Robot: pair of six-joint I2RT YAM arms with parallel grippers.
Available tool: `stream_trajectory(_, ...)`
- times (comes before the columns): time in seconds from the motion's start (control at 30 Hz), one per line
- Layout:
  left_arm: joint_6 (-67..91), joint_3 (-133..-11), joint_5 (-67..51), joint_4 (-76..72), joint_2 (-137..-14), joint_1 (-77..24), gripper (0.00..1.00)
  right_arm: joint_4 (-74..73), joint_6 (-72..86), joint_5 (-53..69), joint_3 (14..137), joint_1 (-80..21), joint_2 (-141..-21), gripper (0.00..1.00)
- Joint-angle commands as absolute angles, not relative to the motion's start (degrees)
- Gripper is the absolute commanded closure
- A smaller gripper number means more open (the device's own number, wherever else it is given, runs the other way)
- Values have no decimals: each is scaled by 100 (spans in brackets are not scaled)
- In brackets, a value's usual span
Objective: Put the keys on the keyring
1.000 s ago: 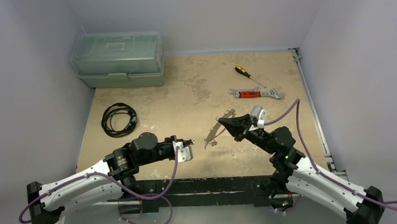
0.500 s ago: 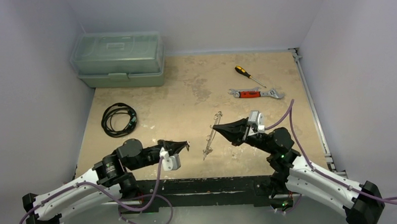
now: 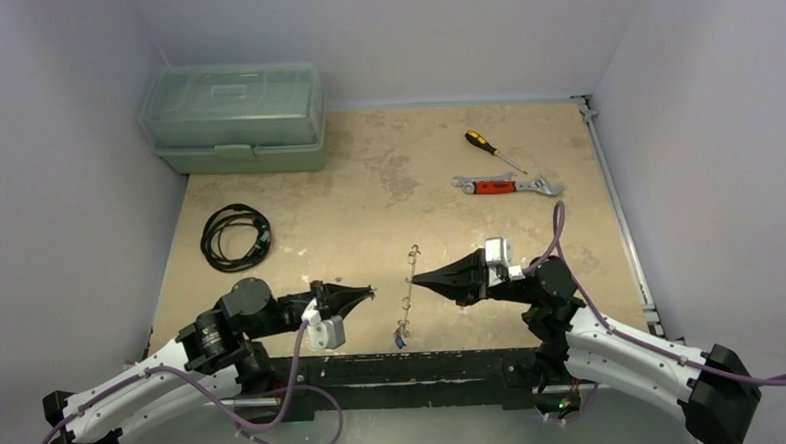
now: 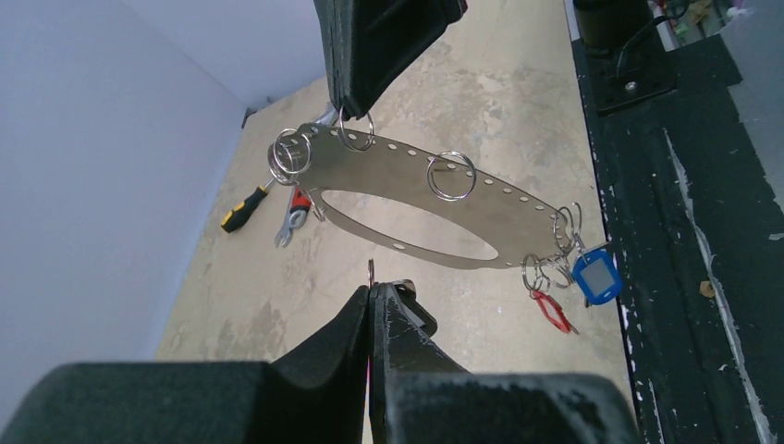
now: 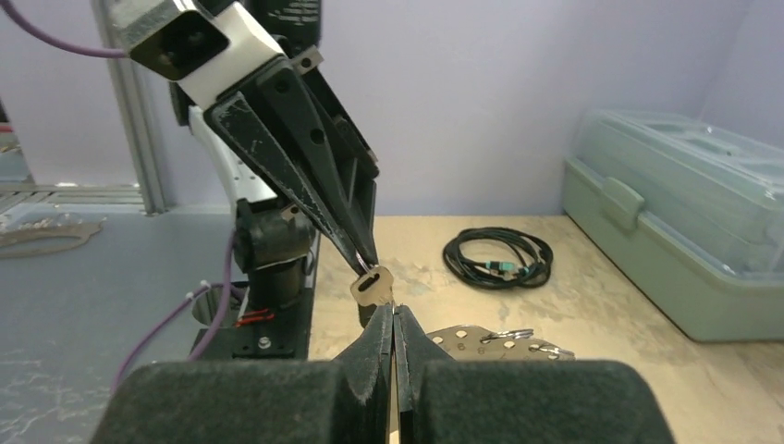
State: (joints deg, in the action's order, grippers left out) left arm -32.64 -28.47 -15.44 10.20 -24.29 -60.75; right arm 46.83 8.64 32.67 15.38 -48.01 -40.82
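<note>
The keyring (image 4: 416, 199) is a flat silvery oval plate with holes along its rim and several small split rings. A blue tag (image 4: 596, 276) and a red tag (image 4: 552, 310) hang from its lower end. My right gripper (image 3: 415, 280) is shut on one small ring at the plate's edge, and the keyring (image 3: 406, 291) hangs above the table. My left gripper (image 3: 370, 291) is shut on a silver key (image 5: 373, 283) with a slotted head. It faces the right gripper tip to tip, a little apart. The key's edge (image 4: 371, 271) sits just below the plate. A black tag shows beside the key.
A green toolbox (image 3: 234, 117) stands at the back left. A coiled black cable (image 3: 235, 236) lies on the left. A yellow-handled screwdriver (image 3: 493, 150) and a red-handled wrench (image 3: 508, 185) lie at the back right. The table's black near edge (image 3: 425, 366) is just below both grippers.
My right gripper has carried the keyring left and toward the near edge, and it now hangs nearly edge-on. My left arm has drawn back, its gripper staying shut and level with the right one.
</note>
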Motion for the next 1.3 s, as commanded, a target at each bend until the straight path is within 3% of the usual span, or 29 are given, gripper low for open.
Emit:
stream_trajectory(0.0,-3394,-2805,-2159,736,-2376,-6014,100,5420,957,3827,1580,-4825,-4128,100)
stream_trajectory(0.53,-4240,-3401,-2945,754,-3255,-5989,100,5402,965,5140,2090,-4825,-4911,100)
stream_trajectory(1.27,-4172,-3218,-3148,448,-3396,-5952,100,5810,1212,5353,2092,-4825,-5262,100)
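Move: The left fingers hold the black-tagged key's ring; the keyring, a metal crescent standing on edge, has its middle about 7 cm to their right, 1 cm back and 1 cm lower. The crescent's far-end rings are about 8 cm ahead, 8 cm right and 3 cm higher, its blue tag about 10 cm back, 5 cm right and 6 cm lower. From the right hand, holding the keyring, the key is about 8 cm left, 2 cm back and 5 cm below. The right hand, still pinching a small ring on the keyring's upper edge, carries it about 4 cm back and roughly 2 cm down and left, turning some 20 degrees counter-clockwise. The left hand keeps its shut grip on the key's ring, eases back about 2 cm and then some 3 cm right, turning slightly clockwise, to bring that ring close to the holed upper edge, just farther out than the right fingertips. ##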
